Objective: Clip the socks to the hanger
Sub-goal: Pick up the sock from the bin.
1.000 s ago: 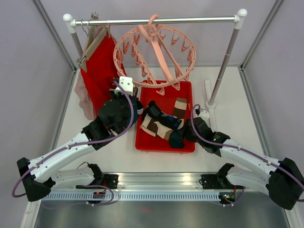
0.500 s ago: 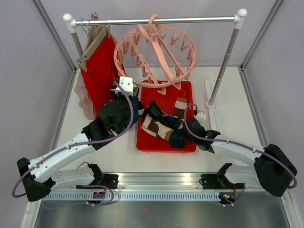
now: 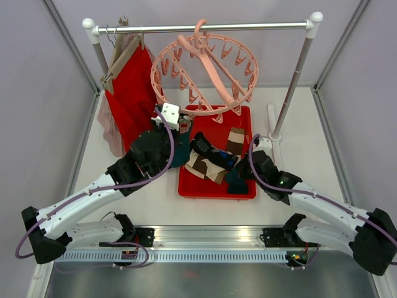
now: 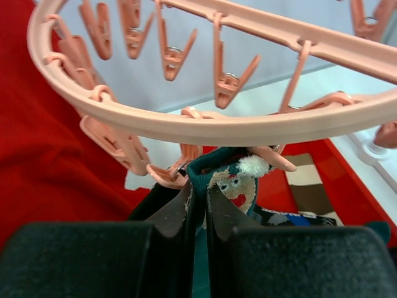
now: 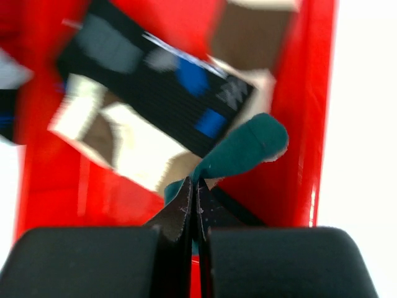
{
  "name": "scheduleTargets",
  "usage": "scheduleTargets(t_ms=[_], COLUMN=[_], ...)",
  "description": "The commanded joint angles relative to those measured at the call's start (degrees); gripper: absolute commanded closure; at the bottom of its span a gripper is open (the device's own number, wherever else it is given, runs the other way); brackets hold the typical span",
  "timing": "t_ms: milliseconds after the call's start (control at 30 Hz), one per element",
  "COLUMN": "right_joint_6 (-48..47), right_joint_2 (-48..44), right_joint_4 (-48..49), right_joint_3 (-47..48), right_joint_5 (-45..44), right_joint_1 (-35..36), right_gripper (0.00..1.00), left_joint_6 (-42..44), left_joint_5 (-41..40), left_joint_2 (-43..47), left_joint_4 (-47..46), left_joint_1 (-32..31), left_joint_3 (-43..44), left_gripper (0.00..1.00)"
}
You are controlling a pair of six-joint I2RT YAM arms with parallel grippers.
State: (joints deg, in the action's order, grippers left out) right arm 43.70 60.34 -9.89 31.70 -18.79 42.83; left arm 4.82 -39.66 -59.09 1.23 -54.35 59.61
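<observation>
The pale-pink ring hanger (image 3: 214, 77) hangs by its hook from the rail, above the red tray (image 3: 214, 124). My left gripper (image 3: 179, 131) is shut on a dark teal sock with a red-white figure (image 4: 239, 186). It holds the sock's top edge up against the ring (image 4: 248, 127), touching a peg (image 4: 273, 158) under the rim. My right gripper (image 3: 245, 171) is shut on another teal sock (image 5: 242, 149) over the tray's near right part. A black sock with white and blue marks (image 5: 180, 105) and beige-brown socks (image 5: 251, 37) lie in the tray.
A red cloth (image 3: 127, 102) and a pink garment hang on wooden hangers at the rail's left end, close to my left arm. The rail's right post (image 3: 291, 93) stands just right of the tray. Side walls enclose the table.
My left gripper has risen and moved right with its teal sock, up to the ring's near edge, and the ring has swung. My right gripper has shifted slightly with its sock.
</observation>
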Motion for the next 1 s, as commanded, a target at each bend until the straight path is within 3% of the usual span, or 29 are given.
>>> scheduleTargets(t_ms=[0,200,233,500,967], right_joint_6=[-9.6,-19.6,-22.6,-30.5,-31.7], right_joint_2=[-7.1,-14.7,-15.8,-21.8,-30.4], right_joint_4=[3.5,7.1,6.4,4.8,3.1], right_joint_3=[3.5,4.5,6.9,10.7,17.5], right_joint_5=[1.3,10.8,14.8,26.9,35.9], right_joint_1=[0.5,0.6,0.6,0.6,0.6], right_gripper=[1.0,1.0,1.0,0.99,1.0], left_joint_6=[-4.2,-8.2,-9.5,-12.9,-21.2], left_joint_5=[6.2,13.5,17.9,30.3,46.5], left_joint_2=[1.1,1.3,1.7,5.4,7.9], left_joint_4=[1.7,3.9,6.1,8.8,1.9], left_joint_1=[0.2,0.2,0.1,0.1,0.2], left_joint_3=[2.3,3.6,4.4,5.0,0.5], left_gripper=[0.86,0.77,0.7,0.52,0.42])
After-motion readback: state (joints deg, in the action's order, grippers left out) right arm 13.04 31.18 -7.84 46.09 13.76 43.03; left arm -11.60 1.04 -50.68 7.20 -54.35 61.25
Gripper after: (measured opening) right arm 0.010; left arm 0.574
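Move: The right fingers already grip the green sock just over the bin's near right part. The hanger's near rim is about 9 cm ahead, 14 left and 27 above that hand; the black sock lies roughly 11 ahead, 13 left and 6 below. The left fingers are still at the clipped reindeer sock, whose middle hangs some 7 cm straight below them; the green sock is about 24 cm right, 6 back and 27 below. Straight up and out of the bin, some 25 cm, goes the right hand, drawing back about 9 cm partway, its fingers tipping up and turning counter-clockwise, shut on the green sock. The left hand opens wide, comes free of the reindeer sock and draws back about 10 cm and to its right, swinging some 40 degrees clockwise to face the raised sock. ##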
